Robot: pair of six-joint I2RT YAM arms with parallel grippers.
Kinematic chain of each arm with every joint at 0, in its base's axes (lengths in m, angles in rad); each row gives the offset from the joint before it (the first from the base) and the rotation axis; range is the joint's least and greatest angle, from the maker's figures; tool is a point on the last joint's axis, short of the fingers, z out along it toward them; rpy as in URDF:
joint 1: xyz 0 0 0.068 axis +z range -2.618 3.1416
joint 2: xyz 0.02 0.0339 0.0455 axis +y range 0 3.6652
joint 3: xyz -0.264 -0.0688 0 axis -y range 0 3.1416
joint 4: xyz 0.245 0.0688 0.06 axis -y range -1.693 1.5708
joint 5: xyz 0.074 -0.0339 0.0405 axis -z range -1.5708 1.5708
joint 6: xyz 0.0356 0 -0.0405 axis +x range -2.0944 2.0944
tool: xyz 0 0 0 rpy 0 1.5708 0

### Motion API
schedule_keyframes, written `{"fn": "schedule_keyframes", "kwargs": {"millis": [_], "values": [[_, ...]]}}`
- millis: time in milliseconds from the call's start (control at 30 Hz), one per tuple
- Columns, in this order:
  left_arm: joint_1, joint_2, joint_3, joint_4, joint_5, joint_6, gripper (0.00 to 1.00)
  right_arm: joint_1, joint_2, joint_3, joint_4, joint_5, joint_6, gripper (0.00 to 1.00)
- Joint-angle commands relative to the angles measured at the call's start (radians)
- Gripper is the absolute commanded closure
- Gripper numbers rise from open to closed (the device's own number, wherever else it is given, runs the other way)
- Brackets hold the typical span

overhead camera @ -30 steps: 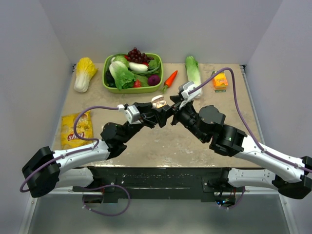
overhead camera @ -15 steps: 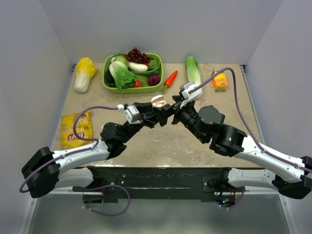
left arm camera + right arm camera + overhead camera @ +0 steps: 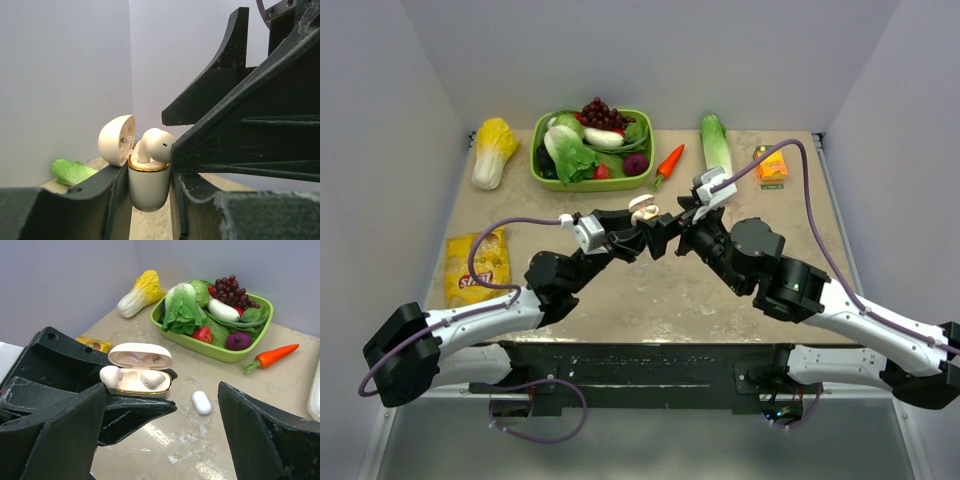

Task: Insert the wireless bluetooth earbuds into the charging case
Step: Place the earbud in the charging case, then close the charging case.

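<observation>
The charging case [image 3: 147, 185] [image 3: 140, 385] [image 3: 642, 208] is held above the table with its lid open, and my left gripper [image 3: 148, 172] [image 3: 638, 228] is shut on its body. One earbud [image 3: 152, 378] sits in its slot. The other earbud [image 3: 157, 145] [image 3: 111, 376] sticks up out of the case at an angle, its head resting against one finger of my right gripper [image 3: 162, 390] [image 3: 670, 222]. That gripper is open, its jaws spread wide on either side of the case with nothing held between them.
A small white oval object [image 3: 201, 402] lies on the table below the case. Farther back are a green basket [image 3: 638, 182] of vegetables, a carrot [image 3: 668, 162], a yellow cabbage [image 3: 495, 150], a long lettuce [image 3: 717, 145] and an orange box [image 3: 772, 165]. A yellow snack bag [image 3: 478, 265] lies left.
The right arm has edged slightly right. The left arm and the case have barely moved.
</observation>
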Motion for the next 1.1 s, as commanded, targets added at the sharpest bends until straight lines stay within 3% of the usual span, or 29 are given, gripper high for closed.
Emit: {"fn": "schedule_keyframes", "kwargs": {"millis": [0,500,700,800,900,967,1033,1067], "values": [[0.000,-0.038,0.020,0.059,0.014,0.029,1.00,-0.004,-0.018,0.021,0.000,0.065,-0.005,0.07],[0.000,-0.062,0.012,0.053,0.016,0.026,1.00,-0.015,-0.035,0.027,-0.005,0.093,-0.005,0.07],[0.000,-0.058,0.009,0.036,0.002,0.034,1.00,-0.015,-0.145,-0.062,0.116,0.010,-0.005,0.07],[0.000,-0.063,-0.006,0.036,0.003,0.037,1.00,-0.015,-0.162,-0.061,0.132,0.038,-0.005,0.13],[0.000,-0.078,-0.037,0.048,0.019,0.055,1.00,-0.015,-0.125,-0.020,0.104,0.065,-0.002,0.33],[0.000,-0.089,-0.070,0.066,0.057,0.077,1.00,-0.015,-0.090,0.039,0.037,0.070,0.001,0.57],[0.000,-0.104,-0.092,0.079,0.091,0.110,1.00,-0.016,-0.043,0.085,-0.022,0.073,0.003,0.74],[0.000,-0.112,-0.098,0.079,0.100,0.117,1.00,-0.015,-0.033,0.094,-0.034,0.070,0.004,0.90]]}}
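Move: The earbud standing askew in the charging case is about 4 cm left of my right hand and 1 cm back, level with it, right at the tip of my open left-side finger. The case's middle is some 3 cm left, neither ahead nor back; the other earbud, already in, is 2 cm left and 1 cm ahead. From my left hand, which holds the case, the askew earbud is 2 cm up, 1 cm forward and 1 cm right. With my right fingertip already against the askew earbud and the fingers wide, I ease right about 1.5 cm to nudge it in, while my left hand keeps its grip on the case and lifts it roughly 1 cm. Then my right hand comes free, swinging right and up, about 4 cm each overall, and closes most of the way; my left hand sinks 2 cm and draws slightly back. ##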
